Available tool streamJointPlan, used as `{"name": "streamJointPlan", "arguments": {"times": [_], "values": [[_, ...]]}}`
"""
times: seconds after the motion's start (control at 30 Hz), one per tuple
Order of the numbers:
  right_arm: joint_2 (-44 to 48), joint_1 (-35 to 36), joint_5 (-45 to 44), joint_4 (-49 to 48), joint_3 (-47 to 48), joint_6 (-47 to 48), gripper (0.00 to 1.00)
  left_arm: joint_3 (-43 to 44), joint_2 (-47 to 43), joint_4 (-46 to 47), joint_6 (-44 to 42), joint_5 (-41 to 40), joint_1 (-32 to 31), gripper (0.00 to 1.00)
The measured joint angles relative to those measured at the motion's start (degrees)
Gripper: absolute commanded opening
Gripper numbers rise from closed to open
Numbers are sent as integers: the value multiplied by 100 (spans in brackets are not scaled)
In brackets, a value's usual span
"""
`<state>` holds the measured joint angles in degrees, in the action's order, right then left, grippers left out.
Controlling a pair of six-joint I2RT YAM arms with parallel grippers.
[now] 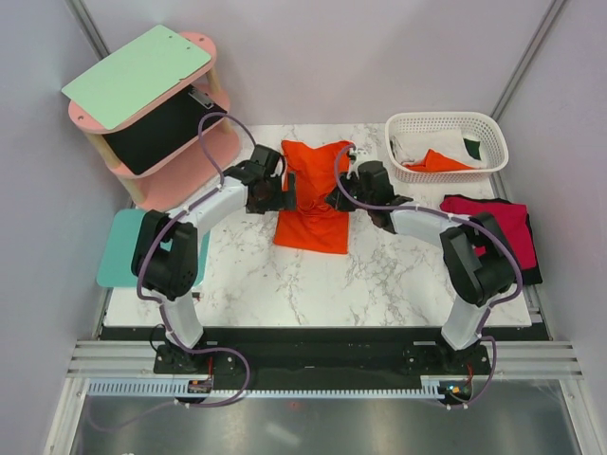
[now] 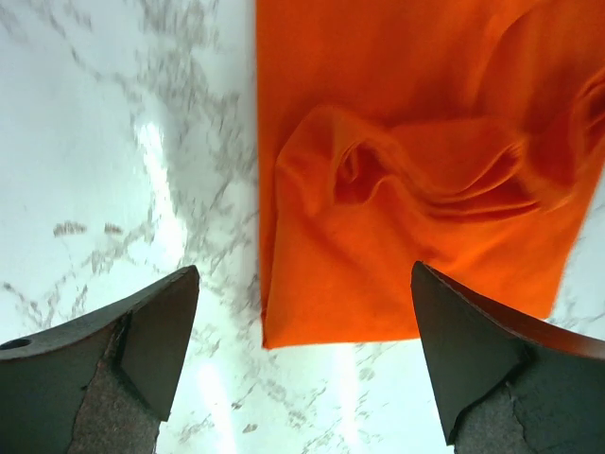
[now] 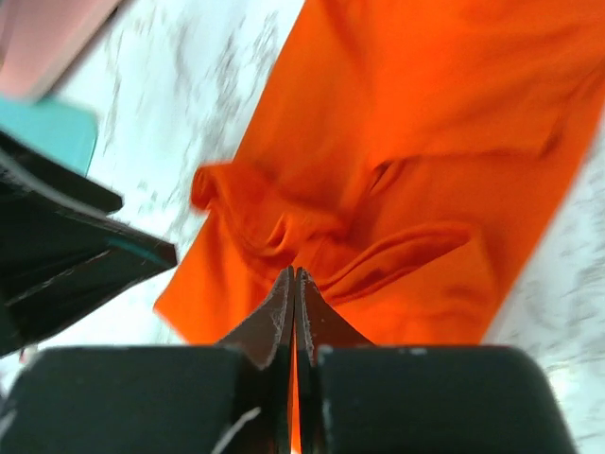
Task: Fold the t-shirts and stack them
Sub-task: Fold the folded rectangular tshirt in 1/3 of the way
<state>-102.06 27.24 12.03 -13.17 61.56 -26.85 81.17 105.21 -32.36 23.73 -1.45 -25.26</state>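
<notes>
A bright orange t-shirt (image 1: 313,194) lies folded into a long strip on the marble table, its middle bunched into wrinkles (image 2: 397,142) (image 3: 425,142). My left gripper (image 1: 285,194) hovers over the strip's left edge, wide open (image 2: 302,274), with the shirt's near corner and bare table between its fingers. At the strip's right edge my right gripper (image 1: 334,201) is just above the wrinkled cloth, its fingers pressed together (image 3: 295,274) with nothing visibly between them. A crimson red t-shirt (image 1: 493,223) lies folded on a black one (image 1: 531,273) at the table's right edge.
A white lattice basket (image 1: 441,118) at the back right holds white, orange and dark green cloth. A pink shelf unit (image 1: 204,152) with a pale green board (image 1: 137,76) stands at the back left. A teal mat (image 1: 119,251) overhangs the table's left edge.
</notes>
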Motion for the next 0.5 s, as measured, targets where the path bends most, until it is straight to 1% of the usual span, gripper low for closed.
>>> {"name": "streamJointPlan", "arguments": {"times": [0.1,0.2,0.33,0.5], "values": [[-31,155,420,92,-98,9,0,-492,-105,13,0,-15,0,100],[-142,297,796,90,-133,4,0,-748,-107,11,0,-63,0,100],[-365,413,1176,74,-144,-39,0,-822,-107,20,2,-149,0,100],[-708,501,1344,50,-138,-79,0,-822,-107,103,4,-166,0,100]]}}
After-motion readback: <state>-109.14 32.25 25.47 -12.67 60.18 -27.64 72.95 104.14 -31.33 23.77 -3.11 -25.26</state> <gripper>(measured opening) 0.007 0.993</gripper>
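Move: The near panel of the orange t-shirt has its middle about 6 cm back, 4 cm left and 8 cm below the right hand. The t-shirt's near-left corner is some 7 cm back, 2 cm left and 6 cm below the left hand. The bunched fold lies 3 cm left of the right hand and about 1 cm back, 7 cm below it. Right hand, shut, swings 10 cm back, down and left towards the panel; open left sinks towards its corner. ##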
